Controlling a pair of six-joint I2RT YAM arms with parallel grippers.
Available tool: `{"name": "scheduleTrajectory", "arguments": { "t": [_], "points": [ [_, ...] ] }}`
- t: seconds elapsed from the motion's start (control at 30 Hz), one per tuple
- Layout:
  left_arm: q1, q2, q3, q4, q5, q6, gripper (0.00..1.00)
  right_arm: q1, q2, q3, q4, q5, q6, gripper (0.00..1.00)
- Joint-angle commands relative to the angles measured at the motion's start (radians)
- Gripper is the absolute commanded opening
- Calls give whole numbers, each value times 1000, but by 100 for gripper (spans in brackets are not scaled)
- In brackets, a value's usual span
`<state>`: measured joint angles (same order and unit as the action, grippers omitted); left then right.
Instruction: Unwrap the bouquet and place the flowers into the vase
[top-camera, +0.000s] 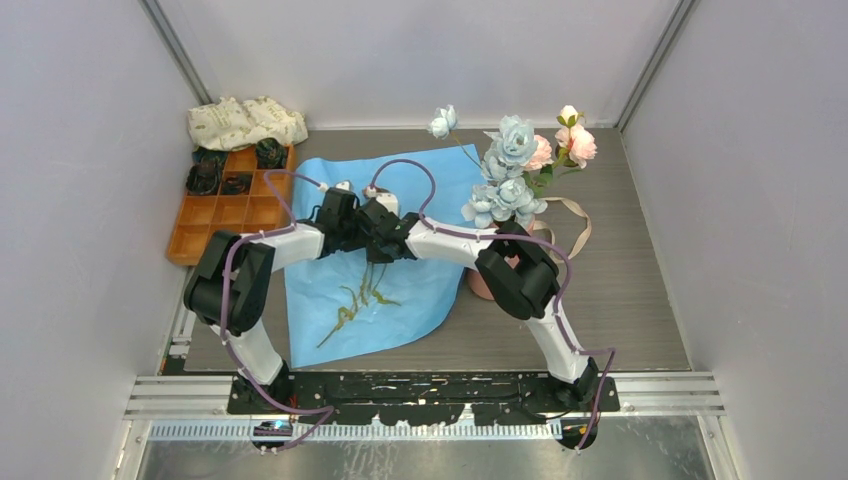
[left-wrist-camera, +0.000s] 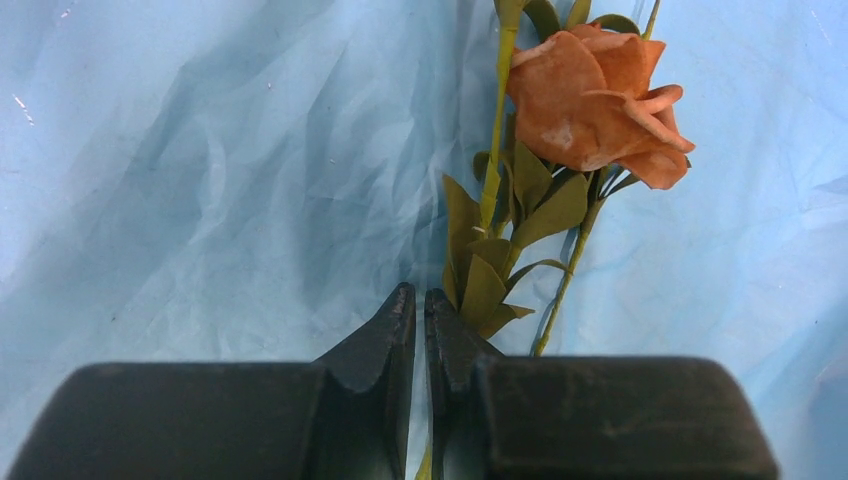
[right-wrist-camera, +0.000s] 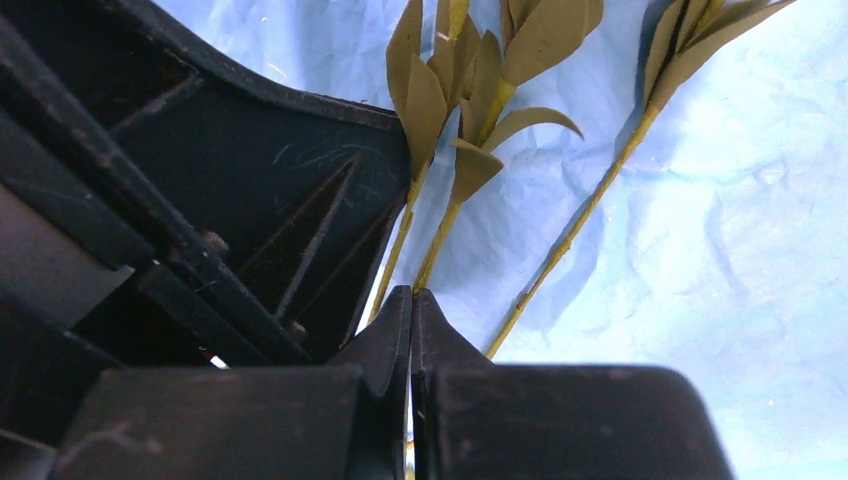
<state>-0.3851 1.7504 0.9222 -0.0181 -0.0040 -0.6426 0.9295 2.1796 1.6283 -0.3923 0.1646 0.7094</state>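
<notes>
The bouquet lies undone: its blue paper (top-camera: 420, 290) is spread flat on the table. Several flowers (top-camera: 512, 165), pale blue and pink, stand in the salmon vase (top-camera: 479, 286), which my right arm mostly hides. Loose green stems (top-camera: 358, 300) lie on the paper. An orange rose (left-wrist-camera: 590, 100) with leaves lies just ahead of my left gripper (left-wrist-camera: 420, 295), whose jaws are nearly shut with nothing between the tips. My right gripper (right-wrist-camera: 412, 293) is shut on a stem (right-wrist-camera: 440, 250) that runs into its tips. Both grippers meet over the paper, left gripper (top-camera: 350, 232) beside right gripper (top-camera: 385, 240).
An orange compartment tray (top-camera: 235, 212) with dark items stands at the back left, with a cream patterned cloth (top-camera: 245, 122) behind it. A beige ribbon (top-camera: 575, 212) loops on the table right of the vase. The left arm's black body (right-wrist-camera: 200, 200) fills the left of the right wrist view.
</notes>
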Motion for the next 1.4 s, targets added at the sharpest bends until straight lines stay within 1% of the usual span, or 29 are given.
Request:
{"name": "scheduleTrajectory", "arguments": {
  "t": [0.0,0.07,0.13,0.23,0.27,0.33,0.47,0.63,0.7,0.77,0.8,0.87,1.0,1.2,1.3,1.37],
  "points": [
    [-19,-22,-31,-44,65,-19,11,53,-34,-34,-39,-58,-21,1],
    [-19,-36,-32,-49,64,-18,11,53,-46,-43,-52,-62,-21,6],
    [-19,-42,-32,-52,64,-16,11,54,-61,-56,-64,-52,-16,16],
    [-18,-37,-26,-58,61,-16,11,53,-105,-113,-44,-24,6,35],
    [-19,-33,-25,-59,61,-15,11,54,-121,-130,-40,-16,11,39],
    [-19,-27,-26,-57,60,-17,11,53,-151,-152,-41,-4,12,44],
    [-19,-24,-32,-50,65,-17,11,53,-191,-194,-46,19,15,46],
    [-18,-34,-38,-50,68,-11,11,53,-266,-272,-34,52,29,53],
    [-18,-31,-39,-47,74,-9,11,54,-306,-321,-15,65,44,53],
    [-19,-30,-37,-46,76,-8,11,53,-344,-376,24,53,64,58],
    [-19,-30,-38,-47,77,-8,11,54,-353,-390,33,49,72,59],
    [-19,-30,-39,-44,79,-9,11,54,-351,-405,29,43,79,59],
    [-18,-31,-40,-41,85,-9,11,54,-365,-462,97,29,110,58],
    [-18,-30,-46,-31,92,-6,11,54,-405,-479,109,63,107,58],
    [-19,-19,-46,-13,122,-8,11,52,-384,-483,130,35,106,58],
    [-20,-14,-49,-7,137,-9,11,49,-377,-512,198,-4,119,58]
  ]
}}
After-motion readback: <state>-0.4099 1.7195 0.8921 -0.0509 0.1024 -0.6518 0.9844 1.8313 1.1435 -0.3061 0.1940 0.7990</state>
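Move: The right fingers are shut at a stem; the lower flower stems they go for lie about 5 cm back and 2 cm right, some 2 cm below. A crooked stem tail lies roughly 12 cm back and 7 cm left, and the vase stands about 30 cm to the right, nearly level. From the left hand, the lower stems are some 11 cm back and 4 cm right. Right fingers open and go about 11 cm back and right over the lower stems; left shifts 3 cm likewise. ##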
